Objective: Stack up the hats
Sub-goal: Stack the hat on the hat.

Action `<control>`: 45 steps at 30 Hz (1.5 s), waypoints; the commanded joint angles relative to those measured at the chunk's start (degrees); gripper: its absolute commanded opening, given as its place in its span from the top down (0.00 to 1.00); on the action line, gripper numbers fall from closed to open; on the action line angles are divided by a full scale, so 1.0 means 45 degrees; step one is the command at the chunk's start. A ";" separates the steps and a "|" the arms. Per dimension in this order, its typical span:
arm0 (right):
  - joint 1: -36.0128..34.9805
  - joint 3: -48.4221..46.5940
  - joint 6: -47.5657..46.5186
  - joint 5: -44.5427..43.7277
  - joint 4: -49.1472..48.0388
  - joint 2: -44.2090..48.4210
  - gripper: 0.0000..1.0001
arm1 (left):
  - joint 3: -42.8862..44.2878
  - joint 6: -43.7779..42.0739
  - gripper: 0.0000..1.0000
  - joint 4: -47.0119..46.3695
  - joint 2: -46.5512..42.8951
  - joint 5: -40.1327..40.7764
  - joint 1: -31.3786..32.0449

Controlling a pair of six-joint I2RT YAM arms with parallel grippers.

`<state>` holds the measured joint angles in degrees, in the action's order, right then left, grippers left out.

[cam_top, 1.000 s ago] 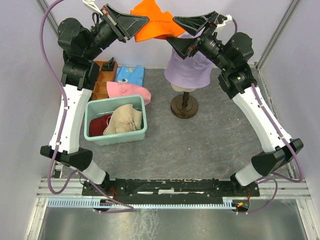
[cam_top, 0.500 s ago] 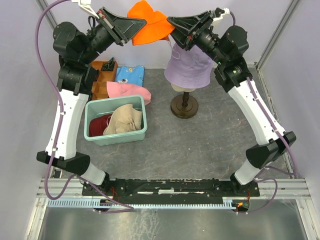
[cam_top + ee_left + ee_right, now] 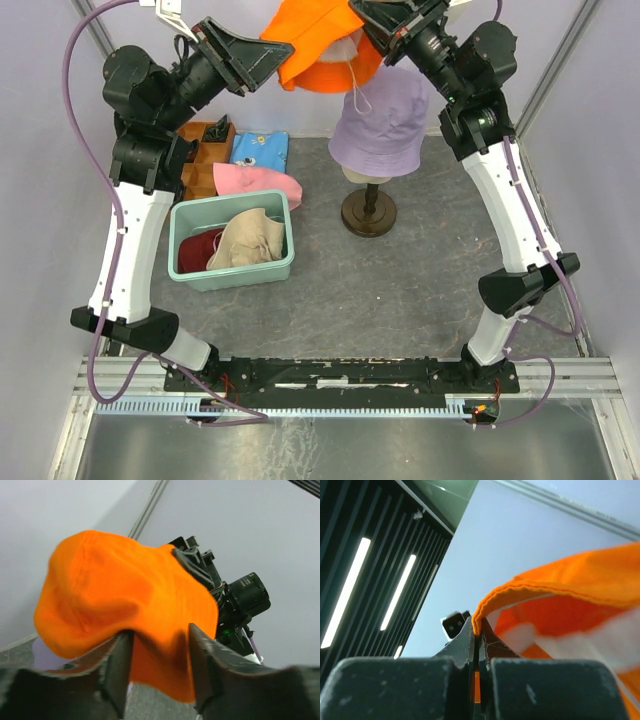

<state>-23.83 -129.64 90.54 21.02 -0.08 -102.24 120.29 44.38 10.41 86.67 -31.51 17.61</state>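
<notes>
The orange hat (image 3: 325, 50) hangs high above the table between both arms, over the lavender hat (image 3: 385, 125) that sits on the mannequin head. My right gripper (image 3: 360, 14) is shut on the orange hat's (image 3: 570, 580) stitched brim edge, seen pinched in the right gripper (image 3: 479, 630) view. My left gripper (image 3: 288, 52) stands open, its jaws apart with the orange hat's (image 3: 125, 595) fabric hanging loose between them at the left gripper (image 3: 160, 637). A pink hat (image 3: 262, 183) lies on the table. A beige hat (image 3: 250, 240) and a dark red hat (image 3: 198, 250) lie in the teal basin (image 3: 235, 275).
A blue patterned cloth (image 3: 260, 148) and a wooden compartment box (image 3: 205, 155) lie at the back left. The mannequin's dark stand (image 3: 368, 213) rises mid-table. Frame posts and grey walls close in the back and sides.
My right gripper has shut on the orange hat's brim and risen with it. My left jaws have opened off the fabric. The hat now hangs more spread out.
</notes>
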 commanded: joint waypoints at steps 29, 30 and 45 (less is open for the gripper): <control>0.0694 -0.5328 -0.0774 -0.3599 -0.6952 -0.5019 1.00 | -0.7360 0.0822 0.09 -0.2230 -0.3567 0.2041 -0.0318; 0.0749 -0.5260 -0.1096 -0.3438 -0.6997 -0.4960 1.00 | -0.7376 0.0821 0.09 -0.2262 -0.3527 0.2031 -0.0319; 0.1615 -0.3797 -0.3194 -0.1632 -0.5556 -0.4899 1.00 | -0.7287 0.0108 0.09 -0.1823 -0.3297 0.2180 -0.0322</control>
<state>-16.86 -145.62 77.84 11.42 -23.81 -124.07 85.52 47.03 4.12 71.55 -22.52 16.14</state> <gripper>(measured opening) 0.015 0.905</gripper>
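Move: The right hand, closed on the orange hat's brim, has the purple hat on the stand about 12 cm ahead, 5 cm to its right and some 28 cm below. The orange hat's middle is about 7 cm to that hand's left, level fore and aft and 3 cm lower. From the left hand, its fingers already opening, the orange hat's middle is about 5 cm ahead, 10 cm right and level; the purple hat is some 17 cm ahead, 19 cm right and 25 cm below. The left hand opens wide and clears the orange hat, easing a couple of centimetres forward and to its left, then sinking about 12 cm, tipping some 15 degrees down, and waiting open beside the stand. Keeping its closed pinch on the brim, the right hand carries the orange hat forward and somewhat to the right over the purple hat, about 12 cm out in all: out first, then a short dip back and up, then out and down again to its starting height, while the fingers tilt upward and swing clockwise. ##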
